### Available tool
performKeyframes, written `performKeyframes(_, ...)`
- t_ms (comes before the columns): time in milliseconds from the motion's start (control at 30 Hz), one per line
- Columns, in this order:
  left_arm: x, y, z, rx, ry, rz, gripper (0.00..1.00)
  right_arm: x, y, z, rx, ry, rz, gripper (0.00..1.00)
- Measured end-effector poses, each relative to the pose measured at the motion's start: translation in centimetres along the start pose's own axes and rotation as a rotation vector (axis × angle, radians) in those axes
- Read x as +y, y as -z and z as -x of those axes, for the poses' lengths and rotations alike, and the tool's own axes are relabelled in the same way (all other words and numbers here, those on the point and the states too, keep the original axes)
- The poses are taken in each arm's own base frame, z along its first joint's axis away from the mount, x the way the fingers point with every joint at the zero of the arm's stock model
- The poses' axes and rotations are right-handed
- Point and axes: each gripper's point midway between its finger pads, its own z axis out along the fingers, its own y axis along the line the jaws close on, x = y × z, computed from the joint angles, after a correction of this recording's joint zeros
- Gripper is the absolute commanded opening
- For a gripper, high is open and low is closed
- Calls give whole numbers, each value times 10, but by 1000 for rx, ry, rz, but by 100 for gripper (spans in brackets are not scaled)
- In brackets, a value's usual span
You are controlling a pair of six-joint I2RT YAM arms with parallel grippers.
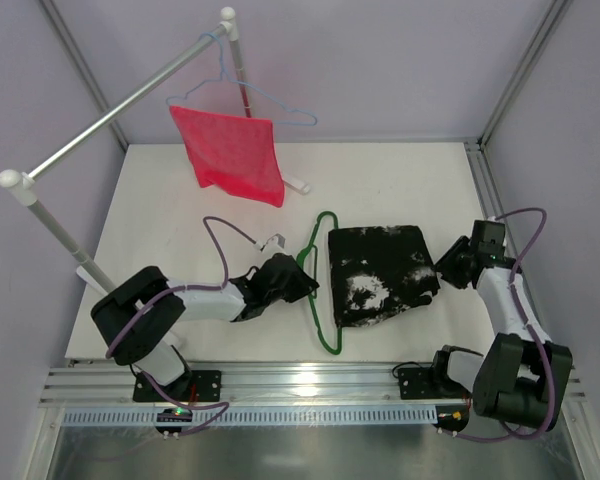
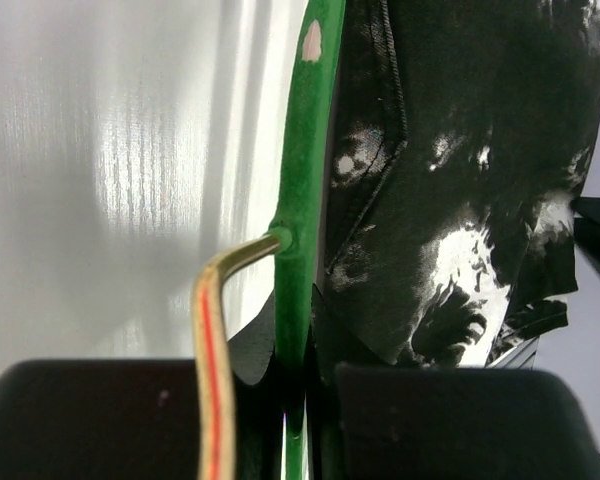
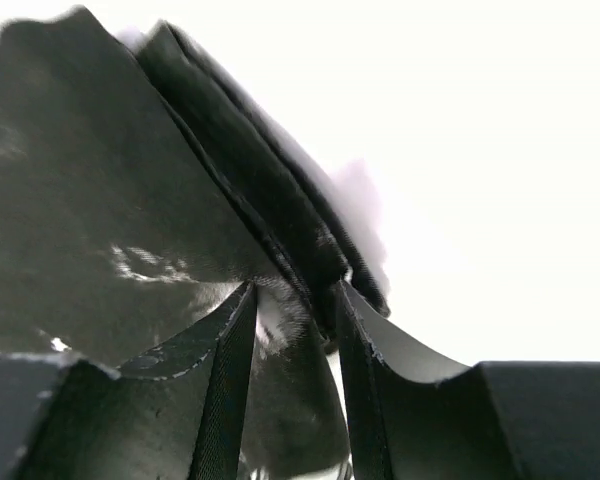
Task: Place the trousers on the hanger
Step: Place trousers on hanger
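The trousers (image 1: 380, 272), black with white splotches, lie folded on the white table right of centre. The green hanger (image 1: 318, 318) lies flat along their left edge, hook end toward the left. My left gripper (image 1: 298, 280) is shut on the hanger's bar. In the left wrist view the green hanger (image 2: 300, 200) runs straight up from the shut left gripper (image 2: 298, 375), with the trousers (image 2: 460, 200) just to its right. My right gripper (image 1: 442, 265) is at the trousers' right edge. In the right wrist view the right gripper (image 3: 292, 300) stands open, with a fold of the trousers (image 3: 130, 200) between its fingers (image 3: 225, 380).
A red mesh cloth (image 1: 230, 150) hangs on a pale blue wire hanger (image 1: 270, 100) from a white rail (image 1: 120, 110) at the back left. The rail's leg (image 1: 65, 245) stands left of my left arm. A metal frame (image 1: 300, 385) runs along the near edge.
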Motion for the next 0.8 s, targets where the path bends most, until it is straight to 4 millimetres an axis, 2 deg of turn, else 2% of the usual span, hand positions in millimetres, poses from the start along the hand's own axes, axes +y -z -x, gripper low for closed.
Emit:
performKeyframes(133, 1, -1, -1, 9, -13, -1, 0, 8, 32, 29, -113, 34, 5, 39)
performKeyframes(233, 0, -1, -2, 14, -21, -7, 0, 31, 61, 48, -192, 70, 97, 29)
performKeyframes(267, -1, -1, -2, 16, -25, -11, 0, 44, 65, 47, -185, 85, 166, 28)
performKeyframes(333, -3, -1, -2, 19, -30, -20, 0, 69, 68, 36, -141, 121, 309, 28)
performKeyframes(400, -5, -1, -1, 21, -31, -24, 0, 84, 59, 12, -60, 155, 428, 28)
performKeyframes(467, -6, -1, -2, 23, -32, -29, 0, 77, 39, -21, 55, 156, 459, 25)
performKeyframes(533, -6, -1, -1, 24, -32, -31, 1, 53, 16, -54, 164, 112, 418, 25)
performKeyframes(567, -6, -1, -1, 24, -32, -30, 0, 40, 8, -68, 213, 72, 392, 21)
performKeyframes(600, -6, -1, -2, 26, -33, -31, 1, 34, 4, -74, 237, 35, 386, 20)
performKeyframes(700, -5, -1, -2, 30, -38, -32, 0, 33, 4, -69, 233, -22, 388, 18)
performKeyframes(800, -6, 0, -1, 32, -47, -35, 0, 37, 12, -65, 182, 1, 387, 18)
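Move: The trousers lie folded flat, their middle about 13 cm to the right hand's left, 2 cm back and a couple of centimetres lower, with this side's edge close by its fingertips. Their loose near corner is some 6 cm back and 2 cm left, about 2 cm down. The green hanger lies along their far side, roughly 28 cm left, 3 cm back and 2 cm down. From the left hand, the trousers' middle is some 17 cm right, 2 cm ahead and 1 cm down. In a quick hop, the right hand rises nearly 10 cm from the trousers' edge, swings about 7 cm left and slightly back, then drops to roughly its starting height, with fingertips at or just above the cloth inside the right edge. Its left side rolls up some 20 degrees as it turns slightly counter-clockwise, and the already open fingers close about halfway. The left hand keeps its grip on the hanger, nearly still. ##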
